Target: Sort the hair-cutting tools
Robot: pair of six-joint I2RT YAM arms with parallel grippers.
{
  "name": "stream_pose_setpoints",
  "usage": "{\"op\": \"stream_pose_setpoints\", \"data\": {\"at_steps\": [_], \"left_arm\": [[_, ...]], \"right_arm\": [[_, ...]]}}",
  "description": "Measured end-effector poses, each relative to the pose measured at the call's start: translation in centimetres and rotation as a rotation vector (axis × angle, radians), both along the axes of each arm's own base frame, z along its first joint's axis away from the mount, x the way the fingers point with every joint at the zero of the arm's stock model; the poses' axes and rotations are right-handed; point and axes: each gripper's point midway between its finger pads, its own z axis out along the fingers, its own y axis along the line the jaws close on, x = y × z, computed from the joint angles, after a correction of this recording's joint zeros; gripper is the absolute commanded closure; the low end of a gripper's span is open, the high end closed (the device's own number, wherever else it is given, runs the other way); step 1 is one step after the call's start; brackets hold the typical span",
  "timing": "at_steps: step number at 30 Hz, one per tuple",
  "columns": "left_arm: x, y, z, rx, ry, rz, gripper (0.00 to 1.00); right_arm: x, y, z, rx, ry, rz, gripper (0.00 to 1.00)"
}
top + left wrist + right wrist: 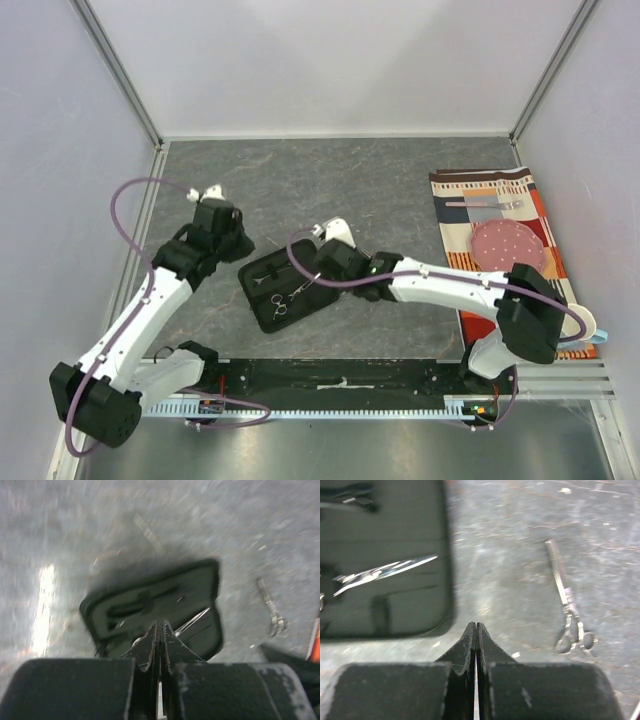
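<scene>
An open black pouch lies flat mid-table. Silver scissors rest inside it, seen also in the right wrist view as scissors. Dark slim pieces sit in the pouch's other half, blurred. A second pair, toothed thinning scissors, lies on the bare table beside the pouch; the left wrist view shows these thinning scissors too. My left gripper hovers by the pouch's back-left corner, shut and empty. My right gripper is shut and empty, above the table just off the pouch's corner.
A striped placemat lies at the right edge with a dotted pink plate and a fork and knife on it. Grey walls enclose the table on three sides. The right arm stretches across from the right base.
</scene>
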Motion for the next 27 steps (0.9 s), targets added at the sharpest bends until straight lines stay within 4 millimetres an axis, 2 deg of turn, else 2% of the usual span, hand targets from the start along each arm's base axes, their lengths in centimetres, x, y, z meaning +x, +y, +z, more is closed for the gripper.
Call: {"op": "stream_pose_setpoints", "data": {"at_steps": [4, 7, 9, 12, 15, 19, 24, 27], "left_arm": [[-4.8, 1.8, -6.5, -0.007, 0.145, 0.075, 0.98], [-7.4, 3.2, -9.8, 0.011, 0.240, 0.151, 0.98], [-8.4, 4.1, -10.9, 0.031, 0.285, 0.204, 0.98], [-8.8, 5.1, -11.4, 0.057, 0.307, 0.273, 0.98], [-8.9, 5.9, -11.9, 0.082, 0.318, 0.328, 0.98], [-9.4, 6.6, -13.7, 0.127, 0.381, 0.378, 0.98], [-10.7, 7.1, -16.9, 0.193, 0.502, 0.404, 0.98], [-10.6, 7.0, -18.1, 0.206, 0.529, 0.403, 0.98]], "right_arm": [[3.8, -2.8, -1.4, -0.059, 0.012, -0.094, 1.00], [5.1, -2.8, -2.3, -0.088, 0.030, -0.102, 1.00], [5.7, -2.1, -2.6, -0.092, 0.035, -0.091, 1.00], [6.3, -1.5, -2.6, -0.083, 0.038, -0.078, 1.00], [6.8, -1.4, -2.6, -0.078, 0.040, -0.077, 1.00], [7.4, -1.6, -3.2, -0.087, 0.046, -0.080, 1.00], [8.7, -1.9, -4.7, -0.092, 0.074, -0.090, 1.00], [9.5, -2.2, -6.1, -0.099, 0.099, -0.095, 1.00]]}}
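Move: The open black case lies about 19 cm below my left hand, its middle some 3 cm back and 6 cm to the right; a thin stick on the table is about 8 cm ahead of that hand and 3 cm right. From my right hand, the loose thinning scissors are roughly 8 cm ahead, 10 cm right and 10 cm down, while the case's middle sits 12 cm left and 3 cm ahead. My left hand comes down some 18 cm to the bare table just outside the case's left edge, drawing back about 10 cm and left 7 cm as it tips steeply down and turns roughly 20 degrees counter-clockwise. My right hand reaches forward about 10 cm and sinks 6 cm past the case's right corner, ending left of the thinning scissors' blade. Both keep their fingers shut. ##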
